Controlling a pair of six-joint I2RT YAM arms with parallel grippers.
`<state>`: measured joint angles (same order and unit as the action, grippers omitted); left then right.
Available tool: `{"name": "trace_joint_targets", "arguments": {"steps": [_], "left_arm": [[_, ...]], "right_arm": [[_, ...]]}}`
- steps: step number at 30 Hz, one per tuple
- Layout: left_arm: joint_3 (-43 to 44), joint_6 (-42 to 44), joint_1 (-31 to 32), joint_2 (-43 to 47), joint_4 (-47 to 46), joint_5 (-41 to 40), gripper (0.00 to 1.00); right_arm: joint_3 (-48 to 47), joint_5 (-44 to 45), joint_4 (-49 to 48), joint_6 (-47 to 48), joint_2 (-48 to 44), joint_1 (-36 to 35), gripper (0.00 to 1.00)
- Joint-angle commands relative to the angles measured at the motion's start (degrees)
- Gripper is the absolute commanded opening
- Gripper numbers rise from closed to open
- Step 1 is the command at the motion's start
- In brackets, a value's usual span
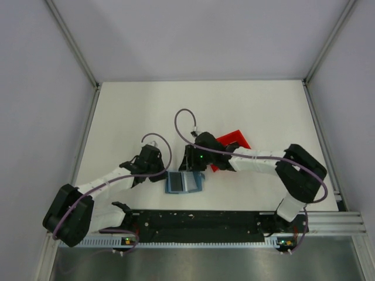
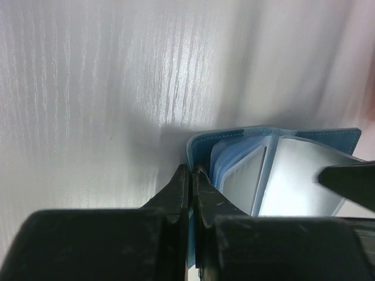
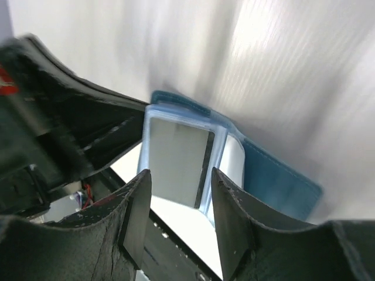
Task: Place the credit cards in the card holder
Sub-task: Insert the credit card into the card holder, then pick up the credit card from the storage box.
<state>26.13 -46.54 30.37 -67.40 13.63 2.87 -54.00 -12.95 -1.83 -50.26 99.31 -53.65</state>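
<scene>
The teal-blue card holder (image 1: 183, 182) lies open near the table's front edge, its shiny pockets up. My left gripper (image 1: 157, 174) is at its left side. In the left wrist view this gripper (image 2: 192, 171) is shut on the edge of the card holder's blue cover (image 2: 205, 143). My right gripper (image 1: 190, 168) hovers over the holder's far edge. In the right wrist view it (image 3: 180, 172) stands open. Beyond its fingers a pale credit card (image 3: 174, 158) with a dark stripe sits partly inside a clear pocket of the card holder (image 3: 275, 175), apart from both fingers.
A red bin (image 1: 237, 139) stands behind the right wrist, partly hidden by the arm. The black base rail (image 1: 199, 221) runs along the near edge just below the holder. One right finger (image 2: 350, 181) reaches into the left wrist view.
</scene>
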Motion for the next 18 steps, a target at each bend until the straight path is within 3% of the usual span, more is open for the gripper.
{"name": "trace_joint_targets", "arguments": {"steps": [1,2,4,8,13,18], "left_arm": [[2.7,0.1,0.0,1.2,0.2,0.4,0.0],[3.2,0.4,0.0,1.2,0.5,0.4,0.0],[4.3,0.6,0.0,1.2,1.2,0.5,0.0],[5.6,0.8,0.0,1.0,1.6,0.9,0.0],[6.6,0.8,0.0,0.1,1.8,1.0,0.0],[6.7,0.6,0.0,-0.8,1.6,0.7,0.0]], "right_arm": [[-2.5,6.4,8.0,8.9,-12.8,4.2,0.46],[-2.5,7.5,10.1,10.6,-14.6,5.4,0.47],[-2.3,10.1,14.0,13.2,-18.0,8.5,0.58],[-1.1,11.0,19.0,17.3,-21.2,16.0,0.65],[0.1,7.2,20.5,21.3,-19.8,24.0,0.66],[-0.8,5.2,20.8,24.4,-15.1,26.1,0.67]]}}
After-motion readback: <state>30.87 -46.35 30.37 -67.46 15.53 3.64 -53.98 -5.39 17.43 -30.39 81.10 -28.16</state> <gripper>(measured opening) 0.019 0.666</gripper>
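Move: The cards left in the red box are my right hand's next goal, roughly 18 cm to its right, 8 cm farther out and 3 cm below. The card holder lies just below the right hand, about 5 cm nearer my base. My left hand pinches the holder's outer left corner, with the holder's middle some 8 cm to its right and 3 cm back; the cards are about 26 cm to its right and 8 cm out. My right hand swings away from the holder to the red box, some 18 cm right and 11 cm forward. I arc it up over 9 cm, then sink it nearly 4 cm, turning it clockwise about 15 degrees and spreading the fingers wider. My left hand keeps its pinch on the holder's edge and lifts about 2.5 cm, easing slightly forward and right. ##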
